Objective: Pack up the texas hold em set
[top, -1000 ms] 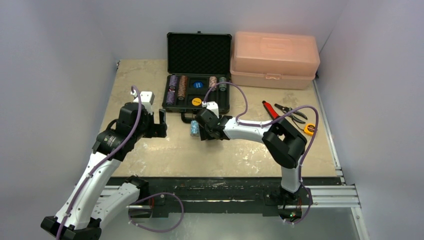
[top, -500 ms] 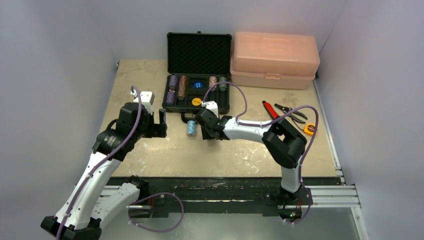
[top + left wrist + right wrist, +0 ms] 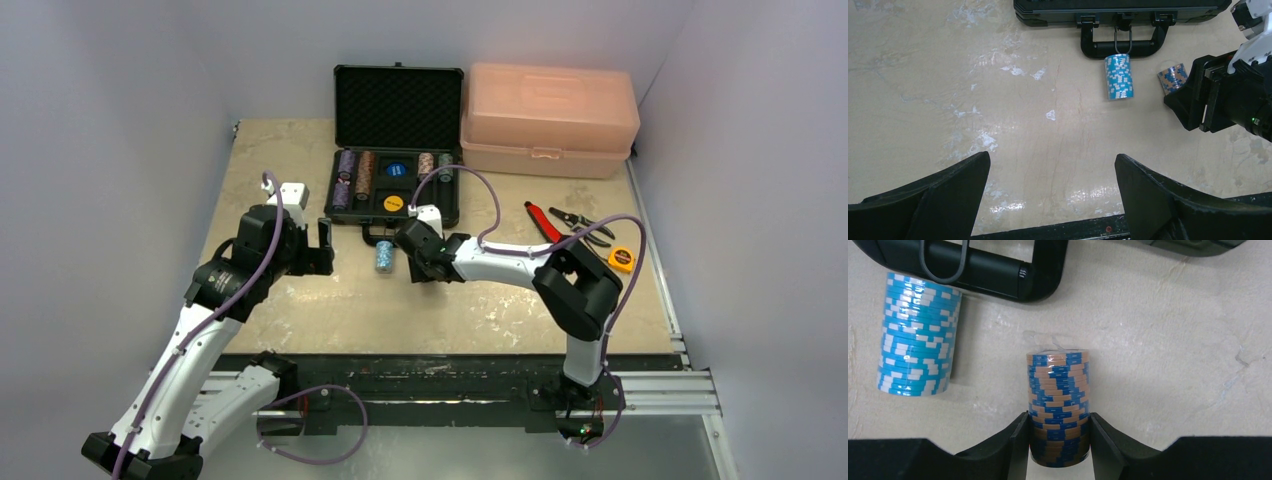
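The black case [image 3: 398, 105] of the texas hold em set lies open at the back, with chip stacks and a blue and a yellow disc in its tray. In front of its handle [image 3: 998, 270] a light-blue chip stack [image 3: 383, 256] [image 3: 918, 335] lies on the table. Just to its right, my right gripper [image 3: 412, 262] [image 3: 1058, 427] is shut on a blue-and-tan chip stack [image 3: 1058, 390] [image 3: 1172, 77], one finger on each side of it. My left gripper [image 3: 322, 247] [image 3: 1052, 157] hovers open to the left, with nothing between its fingers.
A pink translucent toolbox [image 3: 548, 118] stands right of the case. Red-handled pliers [image 3: 545, 222] and a yellow tape measure [image 3: 620, 258] lie on the right side of the table.
The right gripper's jaws have closed on the blue-and-tan stack, and the gripper has shifted slightly right, away from the light-blue stack. The left arm has not moved.
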Robot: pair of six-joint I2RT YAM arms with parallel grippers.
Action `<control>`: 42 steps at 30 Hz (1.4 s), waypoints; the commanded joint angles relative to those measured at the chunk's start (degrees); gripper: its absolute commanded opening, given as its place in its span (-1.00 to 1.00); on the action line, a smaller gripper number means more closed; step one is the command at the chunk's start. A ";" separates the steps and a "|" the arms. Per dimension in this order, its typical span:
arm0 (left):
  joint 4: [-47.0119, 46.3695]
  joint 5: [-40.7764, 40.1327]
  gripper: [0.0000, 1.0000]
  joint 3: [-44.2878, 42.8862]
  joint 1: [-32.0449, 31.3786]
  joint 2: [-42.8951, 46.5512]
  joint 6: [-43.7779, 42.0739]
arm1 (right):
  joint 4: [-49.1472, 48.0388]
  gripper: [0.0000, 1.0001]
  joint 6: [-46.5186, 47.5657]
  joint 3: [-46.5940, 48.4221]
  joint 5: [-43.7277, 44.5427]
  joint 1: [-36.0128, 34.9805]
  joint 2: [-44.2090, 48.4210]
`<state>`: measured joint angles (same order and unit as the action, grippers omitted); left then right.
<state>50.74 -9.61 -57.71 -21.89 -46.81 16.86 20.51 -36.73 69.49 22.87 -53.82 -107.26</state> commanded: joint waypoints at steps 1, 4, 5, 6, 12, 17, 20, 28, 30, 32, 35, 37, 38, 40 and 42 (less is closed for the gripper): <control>-0.85 0.11 0.93 0.06 0.18 0.22 -0.60 | -0.22 -1.00 -1.05 -0.81 1.54 0.21 5.72; -0.88 0.03 0.92 -0.03 0.22 0.14 -0.60 | 0.60 -1.00 -1.08 -0.81 2.01 0.21 7.42; -0.85 0.03 0.93 -0.08 0.26 0.14 -0.59 | 0.85 -1.00 -1.07 -0.77 2.18 0.21 7.90; -0.81 0.03 0.92 -0.09 0.27 0.16 -0.60 | 1.16 -1.00 -1.03 -0.62 2.25 0.21 8.42; -0.81 0.03 0.93 -0.03 0.27 0.48 -0.60 | 2.05 -1.00 -0.21 1.32 2.43 0.25 9.92; -0.83 0.11 0.92 -0.08 0.28 0.77 -0.61 | 3.60 -1.00 1.21 4.12 4.37 0.30 10.41; -0.88 0.25 0.93 -0.05 0.27 1.00 -0.64 | 3.77 -1.00 2.14 5.27 5.37 0.43 11.07; -1.22 0.88 0.92 -0.12 0.86 1.15 -0.78 | 5.17 -1.00 6.58 12.33 5.43 3.43 9.36; -1.17 1.11 0.93 -0.12 1.10 1.15 -0.78 | 5.32 -1.00 7.64 14.12 5.47 4.40 8.91; -1.18 1.25 0.92 -0.12 1.30 1.15 -0.78 | 5.52 -1.00 8.49 15.95 5.20 5.52 8.39; -1.28 1.30 0.93 -0.14 1.62 1.18 -0.78 | 6.23 -1.00 9.47 18.42 3.99 7.85 7.51; -1.27 1.49 0.93 -0.12 1.82 1.18 -0.78 | 6.59 -1.00 9.97 20.06 3.69 9.16 7.09; -1.35 1.58 0.92 -0.13 1.89 1.10 -0.73 | 6.69 -1.00 10.19 20.63 3.55 9.71 6.95; -1.36 1.76 0.93 -0.13 1.94 0.98 -0.78 | 6.81 -1.00 10.55 21.66 3.22 10.89 6.61; -1.40 1.99 0.92 -0.12 2.02 0.80 -0.78 | 6.89 -1.00 10.91 22.68 2.71 11.99 6.10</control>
<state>50.70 -8.58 -57.71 -20.34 -46.22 16.86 28.97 -27.75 87.64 25.47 -43.68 -101.12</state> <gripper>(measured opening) 0.965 0.462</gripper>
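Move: The right hand, still pinching the blue-and-tan chip stack low at the table, has the free near ends of the case's two right-hand slots about 17 cm ahead and some 3 cm to its right, near its own height. The light-blue stack lies roughly 4 cm ahead and 9 cm left, the yellow big-blind disc about 17 cm ahead and 7 cm left. From the idle left hand, those slot ends are around 24 cm ahead, 24 cm right and 17 cm below. Keeping its pinch on the near end of the blue-and-tan stack, the right hand first eases about 1 cm back and to the right, then lifts almost straight up by some 5 cm. It goes on rising while swinging forward towards the case's two right-hand slots, ending about 15 cm higher and 9 cm farther out and drifting right late on, the fingers tipping up some 15 degrees as it goes. ##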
